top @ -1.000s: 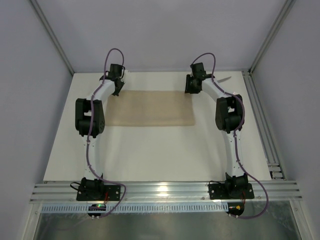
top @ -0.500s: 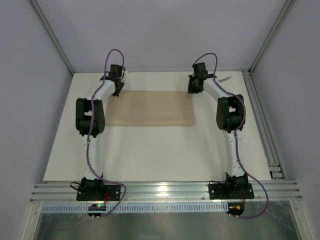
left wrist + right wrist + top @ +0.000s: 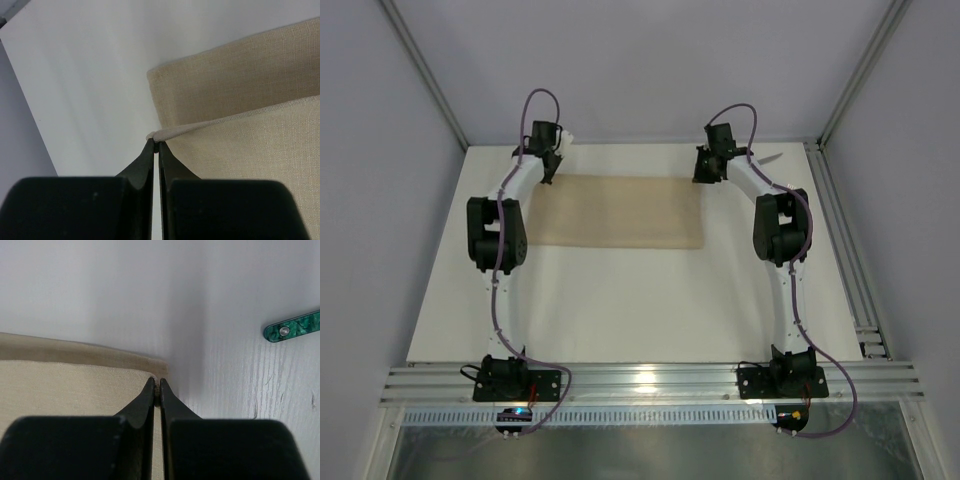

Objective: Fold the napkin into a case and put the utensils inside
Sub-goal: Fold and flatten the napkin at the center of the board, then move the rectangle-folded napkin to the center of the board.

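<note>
The beige napkin (image 3: 615, 212) lies as a broad rectangle at the back of the white table (image 3: 620, 310); no narrow case is in view. My left gripper (image 3: 548, 172) is shut on its far left corner. In the left wrist view that gripper (image 3: 156, 145) pinches the edge of the napkin's (image 3: 240, 150) upper layer, lifted off the layer below. My right gripper (image 3: 704, 176) is shut on the far right corner, and the right wrist view shows its tips (image 3: 157, 387) closed on the napkin (image 3: 65, 385). Of the utensils, one dark green handle end (image 3: 295, 326) shows to the right.
A silver utensil tip (image 3: 770, 158) pokes out beside the right arm near the table's back right corner. Metal frame posts and grey walls close in the back and sides. A rail (image 3: 650, 380) runs along the near edge by the arm bases.
The right gripper has shut on the napkin's far right corner. The left gripper has drawn its corner a little further back and left, shifting the cloth's far edge.
</note>
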Robot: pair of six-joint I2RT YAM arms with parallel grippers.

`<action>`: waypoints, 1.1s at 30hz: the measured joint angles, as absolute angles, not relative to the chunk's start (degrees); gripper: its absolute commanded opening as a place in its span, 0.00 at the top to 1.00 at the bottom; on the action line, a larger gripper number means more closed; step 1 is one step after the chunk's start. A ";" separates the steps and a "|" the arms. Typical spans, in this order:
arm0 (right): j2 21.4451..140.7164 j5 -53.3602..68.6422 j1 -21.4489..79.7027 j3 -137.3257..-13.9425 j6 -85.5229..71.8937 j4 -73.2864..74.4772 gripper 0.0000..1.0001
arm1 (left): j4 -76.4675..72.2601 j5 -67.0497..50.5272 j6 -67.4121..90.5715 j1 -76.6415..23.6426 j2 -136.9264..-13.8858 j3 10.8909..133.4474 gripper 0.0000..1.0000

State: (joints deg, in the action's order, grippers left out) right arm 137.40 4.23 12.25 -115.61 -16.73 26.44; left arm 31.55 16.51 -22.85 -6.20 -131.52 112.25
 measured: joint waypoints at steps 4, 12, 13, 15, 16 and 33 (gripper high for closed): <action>137.40 4.69 12.25 -115.70 -17.41 26.13 0.96 | 31.51 16.75 -22.87 -6.20 -131.63 112.40 1.00; 138.04 4.91 12.25 -116.99 -18.65 25.26 0.46 | 29.80 19.62 -23.00 -6.11 -135.98 113.49 0.49; 138.04 4.82 12.25 -116.99 -18.61 25.34 0.41 | 29.82 19.90 -22.96 -6.07 -136.44 113.49 0.43; 138.04 4.45 12.25 -116.99 -18.20 25.39 0.37 | 29.93 20.01 -22.85 -5.98 -136.86 113.49 0.38; 138.04 4.14 12.25 -116.99 -17.87 25.39 0.36 | 30.15 19.99 -22.74 -5.91 -136.86 113.49 0.34; 110.06 5.82 12.23 -81.97 -13.72 22.20 0.32 | 36.56 5.21 -15.44 -1.17 -105.47 86.17 0.23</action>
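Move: Each hand still pinches a far corner of the napkin's upper layer. For the left hand, the lower layer's far-left corner lies about 4 cm ahead, 2 cm left and 6 cm down, the near-left corner some 17 cm back and 3 cm left. For the right, the far-right corner is roughly 2 cm ahead, straight in line and 2 cm below, the near-right corner about 19 cm back; the knife's middle lies some 6 cm ahead, 16 cm right. Down about 4 cm goes the left hand with its napkin corner, opening as it sinks, while the right stays nearly in place and opens, so both corners come free. Then both arch up and back over the napkin's side edges towards its near corners, ending some 12 cm back with open fingers, already dipping again; the left rolls about 15 degrees, its left side dropping. ##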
